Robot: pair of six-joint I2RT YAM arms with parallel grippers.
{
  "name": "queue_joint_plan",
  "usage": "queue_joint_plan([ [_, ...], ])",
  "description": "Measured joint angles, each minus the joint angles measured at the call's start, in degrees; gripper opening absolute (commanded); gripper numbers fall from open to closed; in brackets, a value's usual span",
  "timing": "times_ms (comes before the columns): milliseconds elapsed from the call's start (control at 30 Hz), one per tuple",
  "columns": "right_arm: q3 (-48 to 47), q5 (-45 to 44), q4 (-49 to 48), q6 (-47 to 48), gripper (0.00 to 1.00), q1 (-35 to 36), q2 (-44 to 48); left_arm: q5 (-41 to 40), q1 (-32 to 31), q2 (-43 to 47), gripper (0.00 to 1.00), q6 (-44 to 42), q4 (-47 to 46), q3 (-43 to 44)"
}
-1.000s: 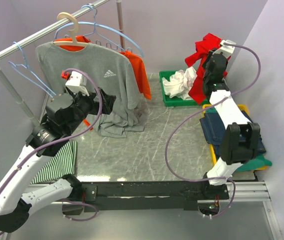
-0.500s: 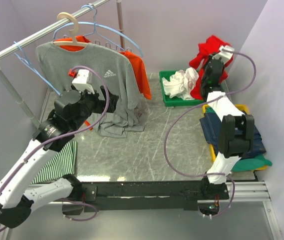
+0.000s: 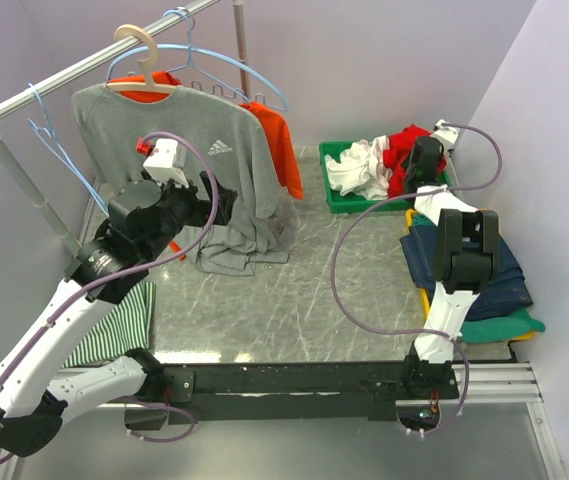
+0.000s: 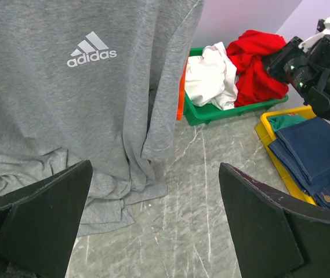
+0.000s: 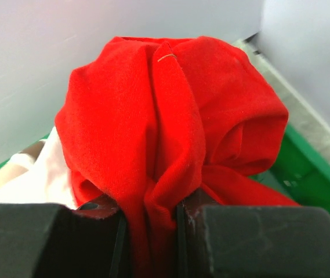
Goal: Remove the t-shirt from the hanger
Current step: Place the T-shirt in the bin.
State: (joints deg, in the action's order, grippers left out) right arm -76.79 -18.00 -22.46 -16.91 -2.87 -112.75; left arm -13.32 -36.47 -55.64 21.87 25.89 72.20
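A grey adidas t-shirt (image 3: 204,170) hangs on a beige hanger (image 3: 139,50) on the rail, its hem bunched on the table; it also fills the left wrist view (image 4: 66,104). An orange shirt (image 3: 282,145) hangs behind it on a blue hanger. My left gripper (image 3: 214,205) is open and empty just in front of the grey shirt's lower part (image 4: 156,168). My right gripper (image 3: 421,165) is shut on a red t-shirt (image 3: 402,150), which rests in the right end of the green bin (image 3: 336,200). The red cloth (image 5: 170,116) is pinched between the right gripper's jaws (image 5: 150,211).
White cloth (image 3: 359,165) lies in the green bin. A yellow tray (image 3: 426,295) with folded jeans (image 3: 469,255) and a green garment (image 3: 512,325) sits at the right. A striped cloth (image 3: 114,325) lies at the left. Empty blue hangers (image 3: 59,150) hang on the rail (image 3: 64,75).
My right gripper has lowered the red t-shirt from high above down into the green bin. My left gripper moved slightly toward the grey shirt, then held still.
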Motion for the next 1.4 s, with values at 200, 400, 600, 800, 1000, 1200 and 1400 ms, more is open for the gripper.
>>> queue_joint_plan([
  [200, -8.33, 5.92, 6.14, -3.56, 0.00, -0.39, -4.74, -0.09, 0.00, 0.48, 0.96, -0.13, 0.02, 0.00],
  [400, -19.12, 8.20, 15.80, -8.04, 0.08, -0.50, -11.98, -0.22, 0.00, 1.05, 0.97, -0.13, 0.04, 0.00],
  [600, -26.23, 7.39, 26.45, -12.74, 0.59, -0.83, -14.67, -1.66, 0.00, 1.03, 0.96, -0.13, 0.04, 0.04],
  [800, -21.94, 5.95, 28.15, -15.21, 0.72, -0.87, -11.52, -4.04, 0.00, -0.13, 0.96, -0.37, 0.13, 1.81],
  [1000, -15.30, 5.20, 28.20, -16.11, 0.78, -0.63, -3.30, -6.10, 0.02, -3.63, 0.96, -1.68, -0.98, 7.91],
  [1200, -6.86, 3.61, 25.40, -15.50, 0.86, 1.46, 9.38, -6.54, 0.00, -7.65, 0.96, -3.41, -2.91, 14.67],
  [1400, 0.85, 1.86, 24.17, -13.35, 0.91, 6.97, 18.82, -9.27, 0.24, -11.85, 0.97, -4.22, -4.66, 20.24],
])
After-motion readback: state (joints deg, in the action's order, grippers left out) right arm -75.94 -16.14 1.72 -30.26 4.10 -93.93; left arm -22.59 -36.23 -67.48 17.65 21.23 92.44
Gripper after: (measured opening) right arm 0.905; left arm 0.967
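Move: The right hand, gripping the red T-shirt, is over the right part of the green bin, whose middle lies level with it fore and aft, about 11 cm left and 12 below. The white T-shirt is some 18 cm left and 10 below; the yellow bin of jeans sits 30 cm back, 7 right and 15 below. From the empty left hand, the grey T-shirt's wooden hanger is about 22 cm ahead, 17 left, 20 above; the orange shirt is 30 ahead, 8 right, 8 above. Still pinching the red T-shirt, the right hand pushes forward about 5 cm and sinks 4 over the bin, its left side rolling up and fingers tipping down, then opens wide and lets go. It withdraws back and up, roughly 12 cm each, drifting left. Meanwhile the open left hand, after barely moving, rises some 11 cm and slightly forward towards the grey shirt's hanger, tilting its fingers up. ##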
